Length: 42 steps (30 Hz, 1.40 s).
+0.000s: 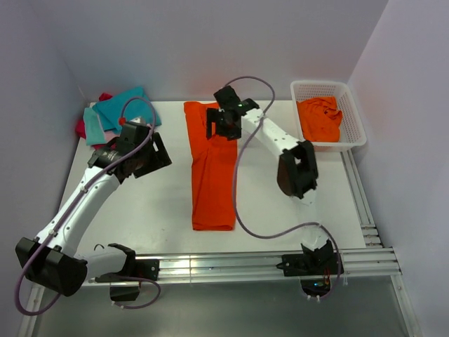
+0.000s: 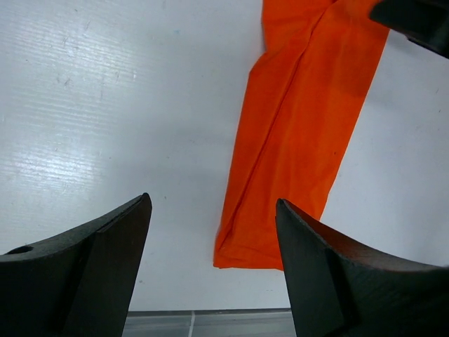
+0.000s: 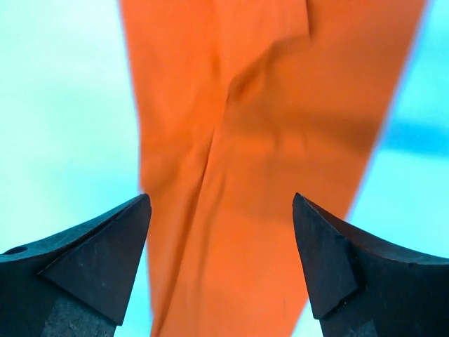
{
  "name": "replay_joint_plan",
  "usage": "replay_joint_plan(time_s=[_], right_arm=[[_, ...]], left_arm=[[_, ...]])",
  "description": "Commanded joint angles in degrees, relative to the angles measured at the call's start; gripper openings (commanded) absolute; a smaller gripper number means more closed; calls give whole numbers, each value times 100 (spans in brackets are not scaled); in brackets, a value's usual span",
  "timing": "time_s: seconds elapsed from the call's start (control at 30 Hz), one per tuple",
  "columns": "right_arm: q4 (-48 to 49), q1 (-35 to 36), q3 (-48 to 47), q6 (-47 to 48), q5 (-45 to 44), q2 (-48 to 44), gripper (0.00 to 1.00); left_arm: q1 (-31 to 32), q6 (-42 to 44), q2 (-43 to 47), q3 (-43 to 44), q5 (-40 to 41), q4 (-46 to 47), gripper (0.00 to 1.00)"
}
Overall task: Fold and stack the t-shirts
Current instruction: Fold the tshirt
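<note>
An orange t-shirt (image 1: 212,168) lies folded into a long narrow strip down the middle of the table; it also shows in the left wrist view (image 2: 302,133) and in the right wrist view (image 3: 259,161). My right gripper (image 1: 219,125) is open and hovers over the strip's far end, holding nothing. My left gripper (image 1: 149,156) is open and empty over bare table to the left of the strip. A pile of teal, pale pink and crimson t-shirts (image 1: 116,112) lies at the far left corner. Another orange t-shirt (image 1: 320,118) is bunched in the basket.
A white plastic lattice basket (image 1: 351,133) stands at the far right. The white table (image 1: 147,210) is walled in on the left, back and right, with an aluminium rail (image 1: 231,265) along its near edge.
</note>
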<state>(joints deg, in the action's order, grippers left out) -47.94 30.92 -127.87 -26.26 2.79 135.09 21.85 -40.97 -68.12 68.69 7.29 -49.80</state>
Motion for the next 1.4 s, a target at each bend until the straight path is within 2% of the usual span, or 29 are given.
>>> replay_joint_plan(time_s=[0.0, 0.07, 0.1, 0.17, 0.2, 0.3, 0.43, 0.5, 0.7, 0.83, 1.13, 1.27, 1.37], right_arm=[[189, 55, 1406, -186, -129, -1781, 88], [398, 64, 2394, -283, -208, -2797, 87], [522, 72, 3425, -309, -243, -3160, 87], [776, 107, 4433, -449, -374, -4107, 87], [865, 116, 5308, -502, -384, -4409, 87], [1181, 134, 6743, -696, -306, -5307, 86], [1541, 169, 7829, -968, 290, -5791, 78], [1735, 239, 8188, -1205, 336, -5862, 68], [2377, 626, 8752, -1513, 820, -5713, 66], [2553, 819, 8683, -1619, 934, -5502, 66], [2571, 1530, 8296, -1830, 987, -5054, 64], [2597, 1716, 8209, -1874, 1013, -4913, 58], [2571, 1821, 8156, -1874, 1022, -4781, 44]], left_arm=[[91, -16, -105, -72, -157, 207, 77], [162, -77, -70, -442, -306, 417, 76], [188, -139, -61, -853, -472, 497, 76], [372, -323, -35, -1303, -640, 795, 74], [582, -515, -9, -1688, -676, 910, 74], [1100, -928, 44, -2297, -676, 1305, 73], [1620, -1465, -105, -2658, -755, 1604, 70], [1901, -1746, -263, -2746, -764, 1797, 69], [2595, -2195, -1097, -2536, -817, 2141, 67], [2825, -2292, -1572, -2369, -791, 2194, 65], [2913, -2521, -1380, -2535, -588, 1939, 61], [2913, -2460, -1450, -2500, -615, 1965, 60], [2913, -2416, -1485, -2500, -641, 1992, 57]])
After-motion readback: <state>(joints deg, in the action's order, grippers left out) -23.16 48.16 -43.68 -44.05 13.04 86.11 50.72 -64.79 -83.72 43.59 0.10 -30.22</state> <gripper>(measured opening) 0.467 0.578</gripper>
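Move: The near-left corner of the folded t-shirt strip lies about 14 cm back, 12 cm right and 20 cm below my left hand. Its near-right corner is some 14 cm farther right, level with it. The teal stack is about 24 cm ahead of my left hand and 14 cm left. From my right hand, the near-right corner is about 33 cm back, 5 cm left and 9 cm down, while the strip's far end is 10 cm ahead, 4 cm left. I sweep my right hand about 33 cm back towards the near-right corner, arching up and swinging right, then sinking and coming back left. Meanwhile I drop my left hand some 19 cm, drawing it back and right to the near-left corner. Both wrists tip 20 to 25 degrees nearer vertical, and both sets of fingers narrow around the corners without shutting. ##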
